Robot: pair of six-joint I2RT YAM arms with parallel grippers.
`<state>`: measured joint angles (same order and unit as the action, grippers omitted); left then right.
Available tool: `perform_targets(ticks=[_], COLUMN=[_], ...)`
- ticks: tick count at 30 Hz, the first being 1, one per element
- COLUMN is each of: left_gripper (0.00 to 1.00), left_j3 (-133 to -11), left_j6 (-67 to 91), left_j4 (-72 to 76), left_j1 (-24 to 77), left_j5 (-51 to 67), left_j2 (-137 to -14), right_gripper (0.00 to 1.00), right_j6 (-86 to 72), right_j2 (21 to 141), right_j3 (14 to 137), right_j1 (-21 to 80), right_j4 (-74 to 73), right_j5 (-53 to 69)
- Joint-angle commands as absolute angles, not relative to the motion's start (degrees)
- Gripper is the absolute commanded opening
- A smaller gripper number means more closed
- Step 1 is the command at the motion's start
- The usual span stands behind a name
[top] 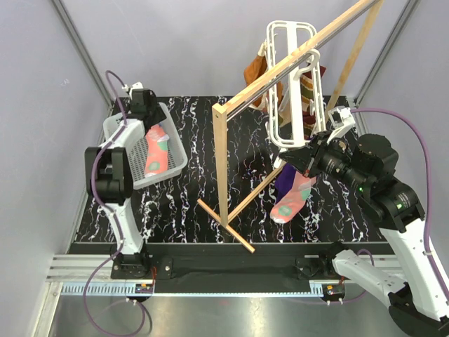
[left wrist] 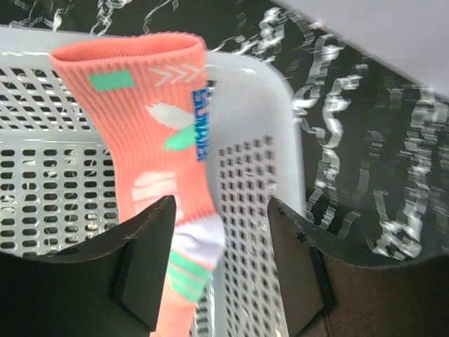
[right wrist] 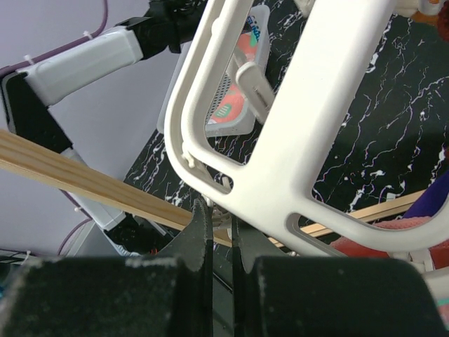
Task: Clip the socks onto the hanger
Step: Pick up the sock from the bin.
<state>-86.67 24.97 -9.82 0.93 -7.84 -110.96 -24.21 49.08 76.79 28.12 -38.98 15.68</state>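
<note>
One pink sock (top: 157, 153) with teal patches lies in the grey mesh basket (top: 121, 129). My left gripper (top: 150, 125) hovers over it, open. In the left wrist view the sock (left wrist: 151, 133) drapes over the basket rim (left wrist: 256, 88) and runs down between my open left gripper (left wrist: 221, 210), closer to the left finger. The white hanger (top: 293, 27) hangs on the wooden rail. My right gripper (top: 306, 156) sits at its lower end, and a second pink sock (top: 293, 199) dangles just below. Up close, the right gripper (right wrist: 219, 210) is shut on a small white clip under the hanger frame (right wrist: 302, 119).
A light wooden rail stand (top: 222, 161) crosses the mat diagonally, its rail (right wrist: 70, 168) passing just behind my right fingers. Striped socks and an orange-brown cloth (top: 254, 70) hang at the hanger's far side. A purple cloth (top: 284, 179) lies under the hanger.
</note>
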Motion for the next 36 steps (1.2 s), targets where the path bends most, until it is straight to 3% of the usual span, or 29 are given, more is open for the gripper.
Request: perform_targets(ticks=[1,6,18,23,28,30,34,36], left_gripper=[0.61,0.64,0.64,0.63,0.38,0.35,0.05,0.00], left_j3=[-94.20,-99.14,-122.77,-119.45,-115.32,-114.53,-108.82,-105.13], left_j6=[25.83,27.42,29.53,34.18,38.32,37.62,36.04,35.42], left_j4=[-13.44,-18.10,-35.24,-35.51,-33.58,-32.35,-26.30,-24.01], left_j1=[1.23,1.14,-0.35,-4.04,-7.46,-7.47,-7.47,-7.47], left_j5=[-15.63,-20.48,-17.14,-11.89,-1.51,-0.53,-0.35,1.31], left_j2=[-116.17,-121.81,-136.49,-136.41,-137.90,-137.46,-133.60,-130.62], right_gripper=[0.00,0.00,0.00,0.00,0.00,0.00,0.00,0.00], right_j6=[-23.12,-23.12,-24.17,-24.70,-25.05,-25.05,-25.14,-25.22], right_j2=[49.22,49.04,49.04,48.96,49.04,48.96,48.96,49.04], right_j3=[77.78,77.43,76.99,76.82,76.64,76.73,76.55,76.38], right_j1=[28.21,28.21,28.30,28.21,28.21,28.21,28.21,28.30], right_j4=[-39.55,-39.81,-39.64,-39.46,-38.85,-38.85,-38.76,-38.76], right_j5=[15.82,16.00,16.61,16.87,17.05,17.14,17.14,17.14])
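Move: The pink sock lies in the bin almost straight below the open left hand, its middle roughly 12 cm down, 2 cm back and 1 cm to the left, with its cuff reaching ahead towards the far rim. The bin's middle is about 3 cm back and 4 cm left of that hand, some 11 cm down. From the right hand the sock is about 33 cm ahead, 66 cm left and 38 cm lower. Left hand sinks some 11 cm into the bin, shifts about 7 cm left and pinches the sock's cuff. ##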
